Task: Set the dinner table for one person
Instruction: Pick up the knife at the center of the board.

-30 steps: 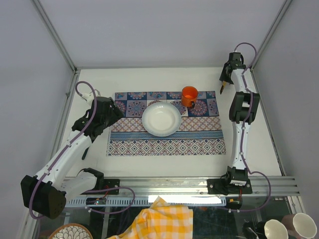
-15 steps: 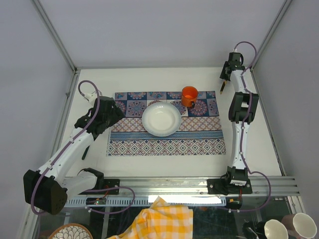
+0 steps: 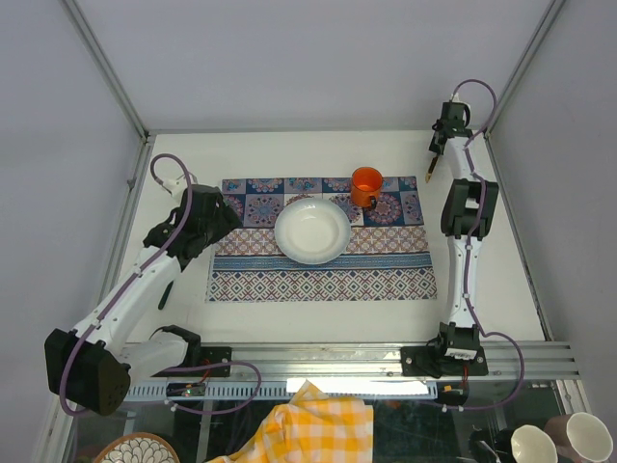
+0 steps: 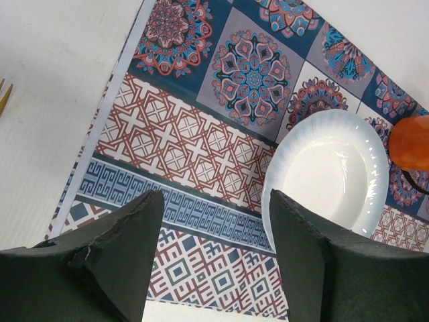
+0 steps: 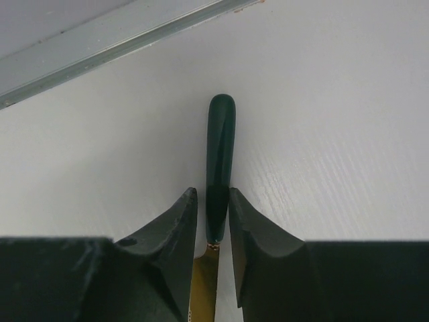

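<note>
On the white dinner table (image 3: 492,289) lies a patterned placemat (image 3: 318,280) (image 4: 194,147). A white plate (image 3: 312,231) (image 4: 328,178) and an orange cup (image 3: 366,185) (image 4: 410,143) stand on it. A knife (image 3: 428,170) (image 5: 220,144) with a dark green handle and a gold blade lies flat at the far right corner. My right gripper (image 3: 437,154) (image 5: 213,201) straddles its handle near the blade. The jaws are narrow, the right finger touches the handle, and a sliver of gap shows on the left. My left gripper (image 3: 214,230) (image 4: 214,201) hangs open and empty over the mat's left part, beside the plate.
Gold fork tines (image 4: 4,96) peek in on the bare table left of the mat. Aluminium rails (image 3: 125,183) and grey walls edge the table. Below the front rail are a yellow checked cloth (image 3: 313,424), mugs (image 3: 535,446) and a patterned bowl (image 3: 135,450).
My right gripper's jaws have narrowed around the knife handle. The left arm shifted slightly at first, then held still with its jaws unchanged.
</note>
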`<state>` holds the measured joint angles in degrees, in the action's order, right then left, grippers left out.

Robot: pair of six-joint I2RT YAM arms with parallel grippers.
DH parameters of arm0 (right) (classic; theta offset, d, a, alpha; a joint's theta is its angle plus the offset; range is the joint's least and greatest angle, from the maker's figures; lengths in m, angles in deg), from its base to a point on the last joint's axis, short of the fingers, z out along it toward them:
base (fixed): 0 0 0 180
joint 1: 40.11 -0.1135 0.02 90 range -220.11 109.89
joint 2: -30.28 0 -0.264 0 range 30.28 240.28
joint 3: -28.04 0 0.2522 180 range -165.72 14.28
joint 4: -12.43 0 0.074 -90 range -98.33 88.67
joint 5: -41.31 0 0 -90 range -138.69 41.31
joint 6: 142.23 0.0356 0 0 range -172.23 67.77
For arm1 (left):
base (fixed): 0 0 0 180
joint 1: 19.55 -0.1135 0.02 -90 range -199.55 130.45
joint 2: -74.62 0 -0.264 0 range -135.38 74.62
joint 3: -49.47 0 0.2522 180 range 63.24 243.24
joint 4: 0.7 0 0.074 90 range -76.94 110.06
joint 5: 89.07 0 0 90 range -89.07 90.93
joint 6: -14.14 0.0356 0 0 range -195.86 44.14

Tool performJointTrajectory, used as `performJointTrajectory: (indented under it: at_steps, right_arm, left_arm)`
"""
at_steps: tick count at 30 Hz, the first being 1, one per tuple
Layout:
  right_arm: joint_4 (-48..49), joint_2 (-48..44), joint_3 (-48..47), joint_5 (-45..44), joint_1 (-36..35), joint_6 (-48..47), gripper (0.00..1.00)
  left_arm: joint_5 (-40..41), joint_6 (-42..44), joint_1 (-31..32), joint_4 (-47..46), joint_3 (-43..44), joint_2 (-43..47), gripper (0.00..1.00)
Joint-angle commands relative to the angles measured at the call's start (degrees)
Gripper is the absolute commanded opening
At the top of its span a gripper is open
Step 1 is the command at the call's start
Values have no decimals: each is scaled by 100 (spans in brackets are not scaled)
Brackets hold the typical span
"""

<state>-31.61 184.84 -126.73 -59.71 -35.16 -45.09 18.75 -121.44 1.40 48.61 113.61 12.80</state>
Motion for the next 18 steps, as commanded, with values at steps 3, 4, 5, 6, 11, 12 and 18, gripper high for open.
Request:
performJointTrajectory:
  at_steps: [3,4,5,6,11,12,18]
  right_arm:
    - [-541,158,343,-115,-95,1,24]
    - [-562,123,364,-142,-99,-1,24]
    - [-566,99,385,-171,-102,5,23]
    - [-587,74,418,-200,-101,11,23]
    - [-675,39,505,-261,-103,8,11]
    - [-694,39,502,-263,-100,6,4]
    - [-584,-199,834,-266,-149,-10,0]
  left_arm:
    - [-142,-3,7,-229,323,52,66]
    - [-147,-3,8,-232,322,67,66]
    - [-155,-3,6,-233,318,85,66]
    - [-153,-3,10,-233,311,105,66]
    - [-156,-14,4,-233,285,203,66]
    - [-152,-5,3,-233,278,217,67]
    - [-165,-3,1,-233,257,214,67]
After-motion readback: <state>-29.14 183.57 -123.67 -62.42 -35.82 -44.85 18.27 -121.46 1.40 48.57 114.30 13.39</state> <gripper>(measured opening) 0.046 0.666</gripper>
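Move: The knife lies on the table right between the right hand's open fingers, which straddle the green handle just short of the blade; the knife's middle is about 2 cm back and 1 cm left of the hand, at its height. The orange cup stands some 17 cm back and 23 cm left of that hand, the plate roughly 29 cm back and 40 cm left. From the left hand the knife is about 35 cm ahead, 62 cm to the right and 15 cm below. Staying in place over the far right of the table, with hardly any turn of the wrist, the right hand shuts its fingers from about a third open to almost closed. They pinch the knife's green handle from both sides, near where the blade begins, and the grip effort rises as they close. There is no lift yet. ##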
